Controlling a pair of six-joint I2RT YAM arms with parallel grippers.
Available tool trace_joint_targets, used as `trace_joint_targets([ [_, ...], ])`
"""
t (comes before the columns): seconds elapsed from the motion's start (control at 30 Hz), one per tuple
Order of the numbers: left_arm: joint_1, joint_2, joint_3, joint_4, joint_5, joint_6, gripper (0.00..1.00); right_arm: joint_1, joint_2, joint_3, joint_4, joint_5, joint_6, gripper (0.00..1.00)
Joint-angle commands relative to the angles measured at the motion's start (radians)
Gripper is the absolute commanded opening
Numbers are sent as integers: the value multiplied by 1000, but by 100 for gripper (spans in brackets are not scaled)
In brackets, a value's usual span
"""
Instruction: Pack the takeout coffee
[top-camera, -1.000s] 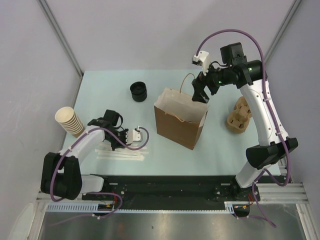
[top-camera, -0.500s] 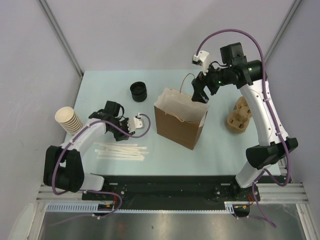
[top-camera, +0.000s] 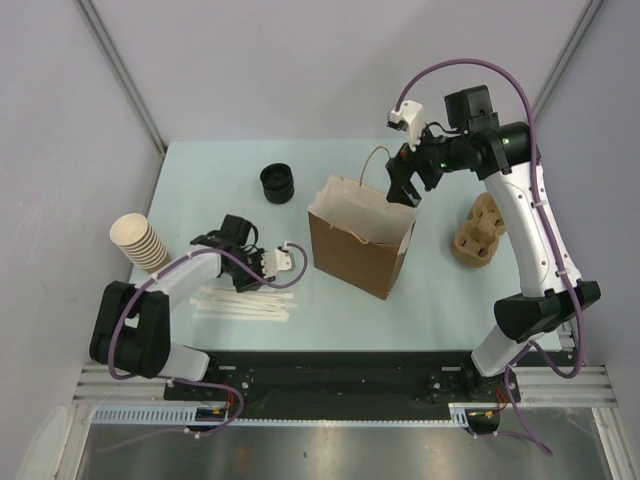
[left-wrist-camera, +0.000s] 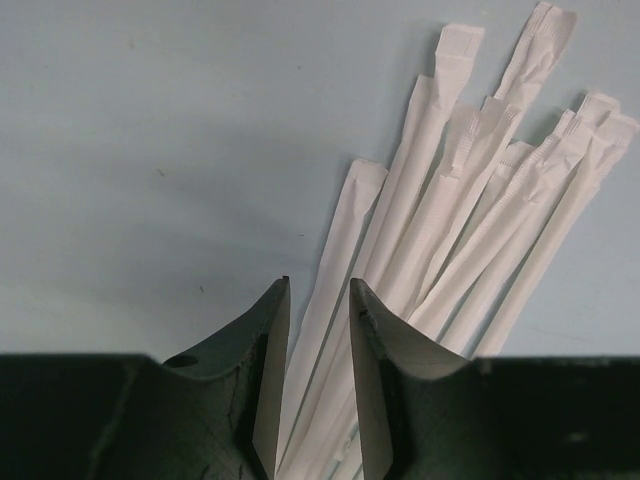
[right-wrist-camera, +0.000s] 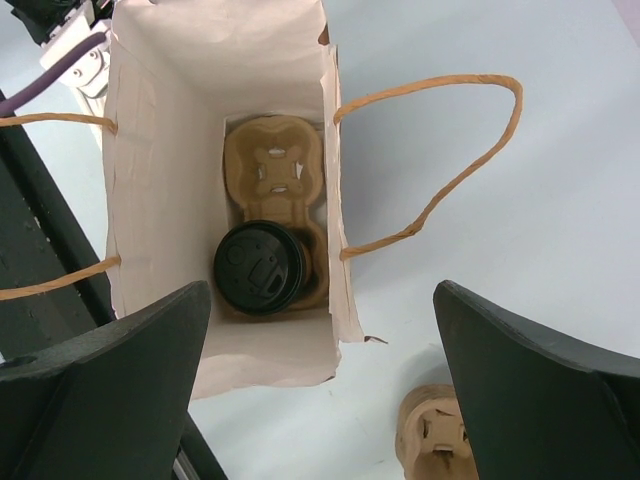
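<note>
The takeout coffee (right-wrist-camera: 260, 267), a cup with a round black lid, stands in a pulp cup carrier (right-wrist-camera: 272, 170) at the bottom of the open brown paper bag (top-camera: 360, 243). My right gripper (right-wrist-camera: 322, 290) hovers wide open above the bag's back right rim (top-camera: 403, 188), holding nothing. My left gripper (top-camera: 248, 272) is low over a bunch of white wrapped straws (left-wrist-camera: 470, 220). Its jaws stand a little apart (left-wrist-camera: 320, 282), and one straw shows in the gap, loose on the table.
A tilted stack of cream paper cups (top-camera: 140, 243) lies at the left edge. Black lids (top-camera: 277, 183) are stacked behind the bag to the left. Spare pulp carriers (top-camera: 480, 232) sit right of the bag. The bag's paper handles (right-wrist-camera: 440, 150) stick out sideways.
My left gripper's jaws have parted from shut to slightly open, and its wrist has shifted a little right over the straws. The right arm has barely moved.
</note>
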Motion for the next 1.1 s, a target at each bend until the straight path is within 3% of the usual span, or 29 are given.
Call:
trace_joint_targets([
  [0.0,-9,21,-29,53,-13,10,34,-5,-30,7,0,12,17,100],
  [0.6,-20,108,-49,162,-132,8,28,-11,-18,10,0,13,27,100],
  [0.77,-23,122,-46,148,-139,16,30,-8,-18,14,1,16,28,100],
  [0.87,-22,113,-33,110,-113,14,11,-8,-14,22,3,18,31,100],
  [1.07,-8,41,65,-5,-53,-35,0,-8,-10,45,9,16,42,100],
])
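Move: The wrapped straw at the front edge of the bunch runs left-right just under the left fingertips, about 3 cm below them. Its middle is level with the hand and roughly 4 cm to its left. The other straws lie about 3 cm back from the hand and 3 cm left; the cup stack is some 22 cm left and 8 cm ahead, the takeout bag 20 cm right and 5 cm ahead. From the right hand, that straw is some 30 cm left, 8 cm back and 34 cm below. Lower the left gripper about 2 cm so its slightly open fingertips straddle the front straw, then sweep forward some 3 cm, away from the bunch, with the wrist tilting a few degrees. Close the fingers there to pinch the straw near its right end, easing back slightly while staying down at the table. ##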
